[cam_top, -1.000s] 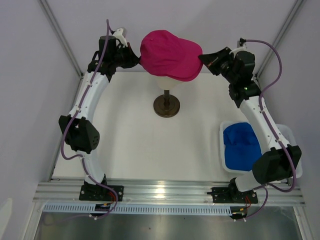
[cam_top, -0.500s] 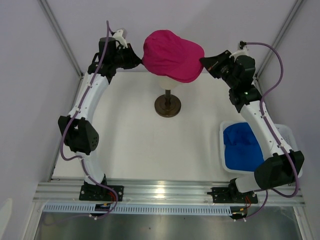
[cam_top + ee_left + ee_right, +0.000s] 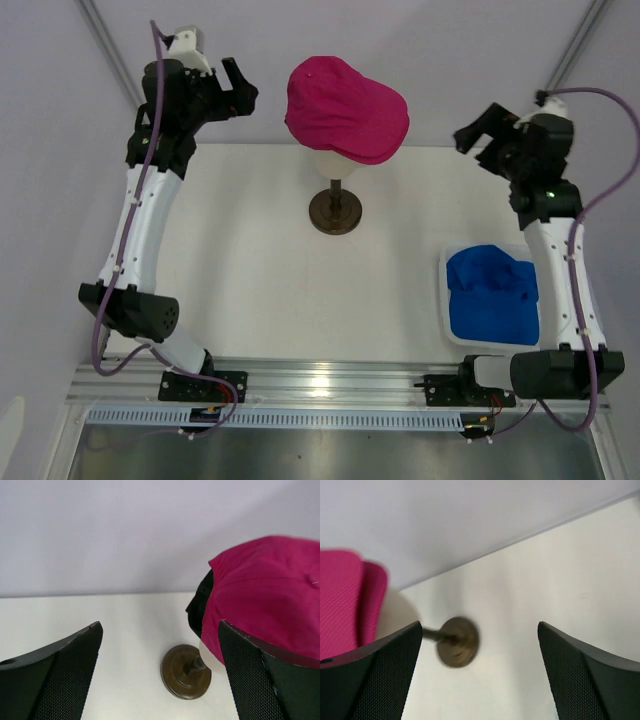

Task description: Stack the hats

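Observation:
A magenta-pink hat [image 3: 345, 108] sits on the cream mannequin head [image 3: 335, 165], brim toward the right. A royal blue hat [image 3: 492, 295] lies in the white basket [image 3: 443, 290] at the right. My left gripper [image 3: 243, 85] hangs open to the left of the pink hat and clear of it. My right gripper [image 3: 472, 128] hangs open to its right, also apart. The left wrist view shows the pink hat [image 3: 270, 590] behind the right finger [image 3: 265, 680], with nothing between the jaws. The right wrist view, blurred, has the pink hat [image 3: 345, 595] at its left edge.
The mannequin's dark round stand [image 3: 334, 212] is at the table's back middle, seen also as a brown disc [image 3: 186, 672] from the left wrist and from the right wrist [image 3: 457, 641]. Grey walls close in behind and on both sides.
Both grippers opened and let go of the pink hat's edges, then drew back outward, left arm leftward and upward, right arm rightward. The hat stays settled on the head.

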Available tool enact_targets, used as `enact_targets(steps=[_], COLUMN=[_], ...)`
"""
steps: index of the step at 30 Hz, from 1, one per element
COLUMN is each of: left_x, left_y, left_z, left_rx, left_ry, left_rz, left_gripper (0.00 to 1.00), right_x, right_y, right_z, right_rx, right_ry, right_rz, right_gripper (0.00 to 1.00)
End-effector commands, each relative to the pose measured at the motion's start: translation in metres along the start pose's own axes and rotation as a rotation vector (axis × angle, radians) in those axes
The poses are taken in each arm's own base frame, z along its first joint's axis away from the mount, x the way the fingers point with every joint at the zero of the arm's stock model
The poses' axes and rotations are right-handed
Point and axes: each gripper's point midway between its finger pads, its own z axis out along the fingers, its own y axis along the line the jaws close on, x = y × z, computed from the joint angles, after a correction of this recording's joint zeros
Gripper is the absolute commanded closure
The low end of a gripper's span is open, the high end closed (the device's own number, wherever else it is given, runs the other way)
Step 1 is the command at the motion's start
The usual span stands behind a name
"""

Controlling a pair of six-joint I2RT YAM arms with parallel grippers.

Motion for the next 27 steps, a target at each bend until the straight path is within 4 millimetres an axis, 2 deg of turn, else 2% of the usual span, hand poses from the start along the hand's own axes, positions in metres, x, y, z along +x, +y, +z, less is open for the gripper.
enact_targets(steps=[1, 2, 3, 4, 5, 6, 8, 9, 11, 12, 13, 15, 16, 21, 22, 24, 25, 26, 27], left_x=[-0.064, -0.072, -0.076, -0.073, -0.072, -0.072, -0.050, -0.052, -0.020, -0.024, -0.016, -0.014, -0.012, 0.000, 0.013, 0.025, 0.041, 0.048, 0.063], left_y=[0.005, 0.005, 0.005, 0.006, 0.002, -0.001, -0.002, -0.011, -0.008, -0.018, -0.017, -0.018, -0.017, -0.028, -0.028, -0.034, -0.034, -0.036, -0.039], left_z=[-0.058, -0.073, -0.082, -0.085, -0.098, -0.104, -0.103, -0.117, -0.108, -0.119, -0.119, -0.121, -0.126, -0.139, -0.137, -0.137, -0.138, -0.142, -0.143], left_rx=[-0.077, -0.087, -0.089, -0.092, -0.075, -0.063, -0.037, 0.004, 0.025, 0.065, 0.064, 0.071, 0.065, 0.113, 0.120, 0.145, 0.138, 0.141, 0.148], left_ry=[-0.182, -0.212, -0.230, -0.225, -0.232, -0.234, -0.201, -0.223, -0.185, -0.208, -0.204, -0.219, -0.225, -0.216, -0.191, -0.141, -0.077, -0.061, -0.023], left_rz=[0.054, 0.057, 0.059, 0.059, 0.062, 0.058, 0.048, 0.035, 0.005, -0.006, -0.018, -0.054, -0.067, -0.109, -0.123, -0.142, -0.148, -0.130, -0.123], left_gripper=[0.00, 0.00, 0.01, 0.01, 0.00, 0.00, 0.01, 0.00, 0.01, 0.00, 0.00, 0.01, 0.00, 0.01, 0.01, 0.04, 0.04, 0.04, 0.04], right_x=[-0.039, -0.028, -0.027, -0.021, -0.014, 0.006, 0.033, 0.063, 0.089, 0.119, 0.125, 0.140, 0.155, 0.163, 0.168, 0.182, 0.190, 0.198, 0.214], right_y=[-0.045, -0.073, -0.090, -0.103, -0.111, -0.140, -0.162, -0.177, -0.196, -0.204, -0.213, -0.219, -0.225, -0.235, -0.239, -0.243, -0.243, -0.244, -0.244], right_z=[-0.077, -0.086, -0.097, -0.106, -0.124, -0.129, -0.140, -0.136, -0.136, -0.131, -0.129, -0.124, -0.122, -0.116, -0.114, -0.109, -0.106, -0.103, -0.101], right_rx=[0.184, 0.275, 0.350, 0.395, 0.435, 0.530, 0.597, 0.618, 0.651, 0.645, 0.650, 0.642, 0.647, 0.647, 0.657, 0.660, 0.657, 0.654, 0.648], right_ry=[-0.140, -0.120, -0.138, -0.141, -0.152, -0.124, -0.095, -0.024, 0.012, 0.079, 0.072, 0.081, 0.102, 0.082, 0.098, 0.131, 0.150, 0.167, 0.203], right_rz=[-0.078, -0.055, -0.044, -0.022, -0.005, 0.032, 0.106, 0.157, 0.269, 0.329, 0.360, 0.413, 0.429, 0.406, 0.403, 0.401, 0.412, 0.422, 0.437], right_gripper=[0.01, 0.00, 0.01, 0.00, 0.01, 0.01, 0.00, 0.00, 0.00, 0.00, 0.00, 0.00, 0.00, 0.00, 0.00, 0.01, 0.00, 0.00, 0.00])
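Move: Down behind the right hand and to its right, the blue hat lies crumpled in the left part of the basket: about 16 cm back, 11 cm right and 34 cm below. The basket's middle is some 8 cm farther right than the hat and about level with it front to back. The pink hat, on its head stand, is roughly 8 cm ahead of the right hand, 23 cm to its left and at much the same height. From the left hand the blue hat is about 54 cm right, 23 cm back and 38 cm below. Swinging away from the pink hat, the already open right hand first sweeps back and right, then plunges to just above the blue hat, about 25 cm down in all, its fingers tipping down some 30 degrees and turning clockwise about as much. It slows there, fingers still wide. The left hand, also open, draws back about 14 cm, arching up and then down again. ##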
